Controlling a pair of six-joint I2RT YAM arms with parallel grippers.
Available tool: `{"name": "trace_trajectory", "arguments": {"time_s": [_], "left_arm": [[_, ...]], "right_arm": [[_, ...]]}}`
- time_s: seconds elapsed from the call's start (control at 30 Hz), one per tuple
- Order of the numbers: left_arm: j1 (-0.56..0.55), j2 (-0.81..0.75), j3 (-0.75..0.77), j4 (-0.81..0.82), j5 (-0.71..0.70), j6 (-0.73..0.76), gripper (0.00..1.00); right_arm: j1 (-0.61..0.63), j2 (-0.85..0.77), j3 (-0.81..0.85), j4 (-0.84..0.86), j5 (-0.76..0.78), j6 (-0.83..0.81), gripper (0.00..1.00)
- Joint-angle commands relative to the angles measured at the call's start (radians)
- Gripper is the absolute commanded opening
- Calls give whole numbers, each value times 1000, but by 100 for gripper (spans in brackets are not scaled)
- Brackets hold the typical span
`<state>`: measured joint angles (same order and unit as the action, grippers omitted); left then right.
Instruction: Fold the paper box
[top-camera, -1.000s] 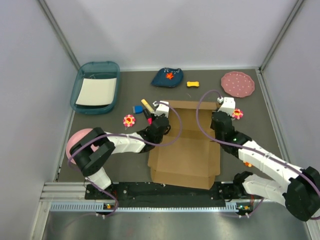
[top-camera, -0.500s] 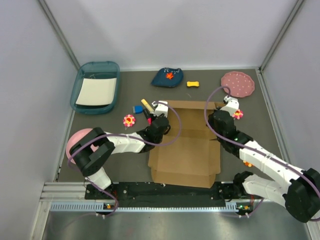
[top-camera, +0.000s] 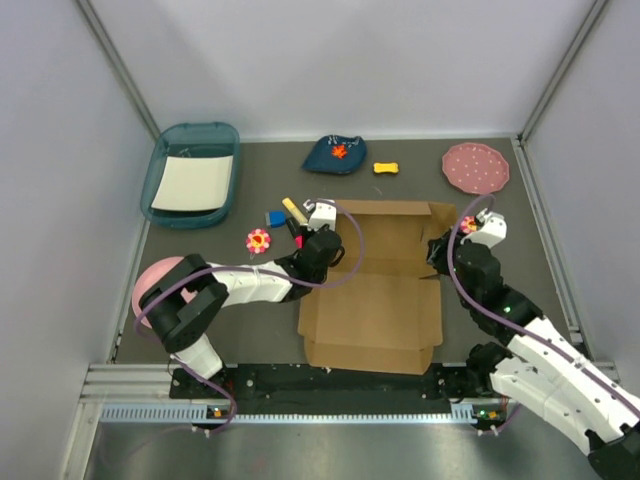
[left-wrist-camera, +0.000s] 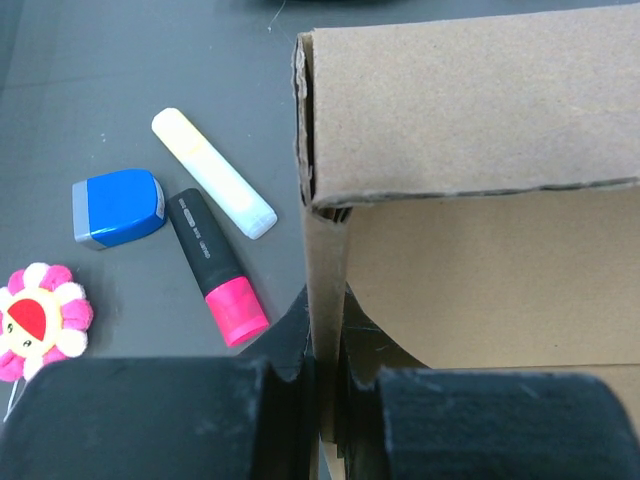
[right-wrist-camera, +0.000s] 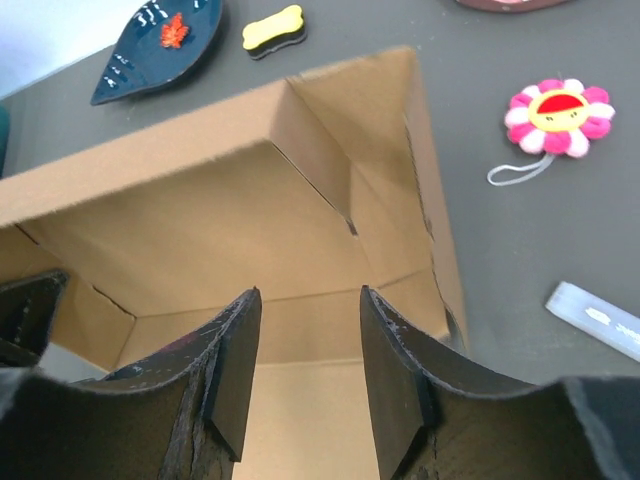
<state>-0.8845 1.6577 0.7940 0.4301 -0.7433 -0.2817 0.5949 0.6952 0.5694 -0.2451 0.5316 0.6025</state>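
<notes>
The paper box (top-camera: 375, 300) lies half-formed in the middle of the table, brown cardboard with its back wall and side flaps standing up. My left gripper (top-camera: 325, 245) is at its left rear corner. In the left wrist view that gripper (left-wrist-camera: 325, 312) is shut on the box's thin upright left wall (left-wrist-camera: 322, 260), next to the back panel (left-wrist-camera: 480, 130). My right gripper (top-camera: 441, 256) hovers at the right wall. In the right wrist view it (right-wrist-camera: 310, 292) is open over the box's inside (right-wrist-camera: 200, 220), with nothing between its fingers.
A teal tray (top-camera: 192, 175) stands back left. A dark blue dish (top-camera: 335, 155), a yellow bone (top-camera: 386, 168) and a pink plate (top-camera: 475, 167) lie along the back. Markers (left-wrist-camera: 215, 265), a blue eraser (left-wrist-camera: 118, 206) and flower toys (top-camera: 259, 240) (right-wrist-camera: 558, 115) lie beside the box. A pink ball (top-camera: 155, 280) sits left.
My right gripper has pulled away from the box's back right corner toward the right and opened. The right flap now stands raised. The left gripper has kept its grip and place.
</notes>
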Motion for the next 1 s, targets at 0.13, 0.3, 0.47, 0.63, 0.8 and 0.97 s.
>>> {"name": "trace_trajectory", "arguments": {"time_s": [0.13,0.3,0.47,0.63,0.8,0.97], "left_arm": [[-2,19,45,-317,28,-54,0],[-2,4,36,-330,27,-54,0],[-4,-15,21,-324,27,-50,0],[-2,-27,10,-317,32,-42,0],[-2,-35,10,-321,45,-39,0],[-2,-38,10,-327,51,-43,0]], "right_arm": [[2,-65,-152,-132,7,112,42],[3,10,-190,-123,10,178,41],[2,96,-189,-94,45,218,42],[0,180,-178,-53,93,261,45],[-9,210,-206,49,114,298,47],[-18,251,-207,135,111,278,47]]}}
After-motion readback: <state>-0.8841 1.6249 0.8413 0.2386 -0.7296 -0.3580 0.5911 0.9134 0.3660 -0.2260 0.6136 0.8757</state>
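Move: The box's right side wall has its middle about 8 cm ahead of the right hand, 4 cm to its right and 14 cm below. The marker lies some 14 cm right and 1 cm ahead, 18 cm down. The flower toy is roughly 13 cm ahead and 13 cm right, 17 cm down. From the left hand, pinching the far left corner, the right wall's middle is about 21 cm right, 4 cm back and 5 cm lower. Down to the near end of the box's right side wall drops the right hand, some 14 cm, drawing back about 4 cm and a little right before easing forward 2 cm. It tips down about 20 degrees and turns slightly clockwise, fingers half open throughout. The left hand keeps its pinch on the far left corner and drifts about 1 cm back. ##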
